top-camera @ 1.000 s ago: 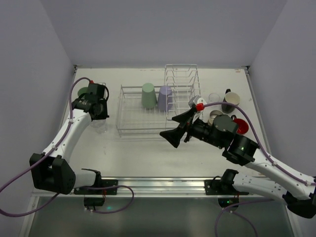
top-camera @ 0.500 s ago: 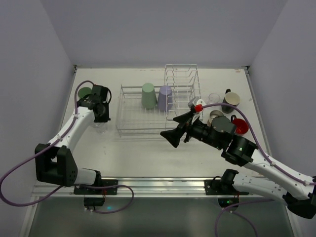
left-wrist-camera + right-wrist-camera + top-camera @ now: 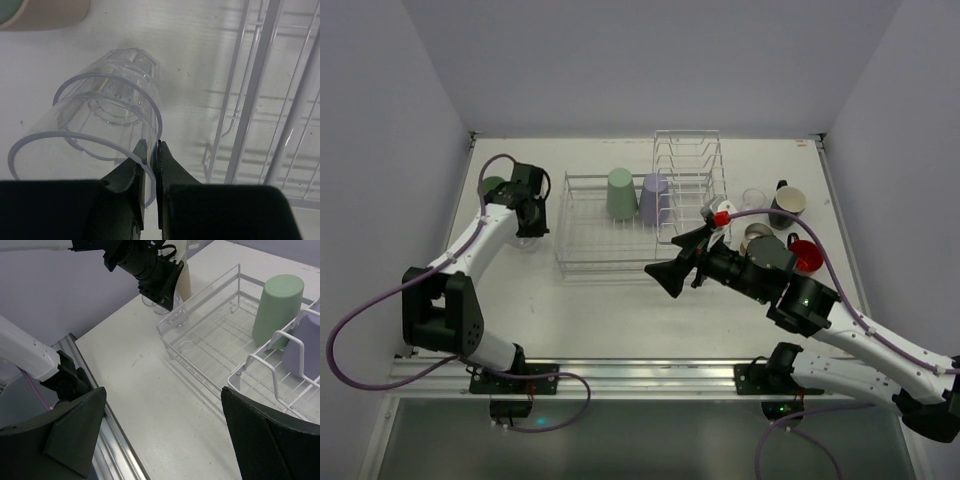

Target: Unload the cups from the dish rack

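Observation:
My left gripper (image 3: 150, 145) is shut on the rim of a clear glass (image 3: 110, 100), one finger inside it and one outside. The glass hangs tilted just left of the white dish rack (image 3: 260, 100), its base close to the table. In the top view the left gripper (image 3: 525, 192) is at the rack's (image 3: 582, 268) left end. A pale green cup (image 3: 621, 193) and a lavender cup (image 3: 654, 198) stand upside down in the rack. My right gripper (image 3: 678, 258) hovers open and empty in front of the rack. The right wrist view shows the green cup (image 3: 277, 307) and the lavender cup (image 3: 305, 347).
A beige cup (image 3: 45, 12) stands behind the held glass near the left wall. Right of the rack stand a clear glass (image 3: 753, 198), a black mug (image 3: 786, 205), a small tan cup (image 3: 757, 235) and a red mug (image 3: 807, 255). The rack's tall dividers (image 3: 687, 165) rise at its right end.
The left arm has moved lower at the rack's left end with the clear glass in its grip. The right gripper has barely shifted.

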Tool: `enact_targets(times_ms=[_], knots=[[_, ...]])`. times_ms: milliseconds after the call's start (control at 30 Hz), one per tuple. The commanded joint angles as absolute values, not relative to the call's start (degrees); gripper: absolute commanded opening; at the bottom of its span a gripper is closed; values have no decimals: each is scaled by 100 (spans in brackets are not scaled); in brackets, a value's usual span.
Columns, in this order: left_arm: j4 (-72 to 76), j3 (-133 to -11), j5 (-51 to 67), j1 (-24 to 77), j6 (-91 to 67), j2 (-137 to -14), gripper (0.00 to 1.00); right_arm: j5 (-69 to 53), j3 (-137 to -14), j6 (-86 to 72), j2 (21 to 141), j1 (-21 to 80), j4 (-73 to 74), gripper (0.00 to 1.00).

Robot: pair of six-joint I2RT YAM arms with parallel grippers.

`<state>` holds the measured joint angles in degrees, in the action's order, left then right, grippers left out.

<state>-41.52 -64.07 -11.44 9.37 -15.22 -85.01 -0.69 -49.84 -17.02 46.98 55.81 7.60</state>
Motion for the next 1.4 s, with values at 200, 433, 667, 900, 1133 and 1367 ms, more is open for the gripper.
enact_targets(times_ms=[200, 433, 667, 900, 1133, 1367], knots=[[-3814, -7198, -949, 888, -1468, -9342, 2, 114, -4904, -1626, 4755, 5581, 475, 99], [-3788, -7269, -949, 905, -1529, -8914, 57, 79, -4904, -1617, 4808, 5581, 448, 99], [-3779, -7374, -826, 1081, -1634, -8105, 76, 70, -4869, -1635, 4843, 5581, 396, 99], [-3692, -7567, -344, 1274, -1766, -7393, 76, 79, -4869, -1626, 4843, 5581, 369, 99], [-3006, -7593, 35, 2536, -2004, -7180, 73, 202, -4685, -1661, 4641, 5581, 106, 99], [-2208, -8024, -659, 3138, -1820, -8164, 86, 395, -4422, -1687, 4316, 5581, -202, 99]])
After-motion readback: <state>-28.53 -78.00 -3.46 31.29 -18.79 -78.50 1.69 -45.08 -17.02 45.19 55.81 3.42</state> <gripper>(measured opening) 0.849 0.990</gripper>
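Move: The stacked clear cups, pinched by their rim in the left fingers and leaning back, have their middle about 3 cm ahead, 3 cm left and 5 cm below that hand. The green-and-beige stack stands some 11 cm ahead and 10 cm left; the rack's left rail is 6 cm ahead, 8 cm right. In the rack, the green cup is about 13 cm ahead and 24 cm right. From the right hand the clear cups lie roughly 17 cm ahead, 41 cm left. The clear cups' rim, still pinched by the left fingers, is carried about 4 cm forward at level height to bring the stack upright. The fingers then open wide and let go. The hand rises some 16 cm and swings about 18 cm right, over the rack towards the green cup, tipping up some 30 degrees and turning clockwise. ##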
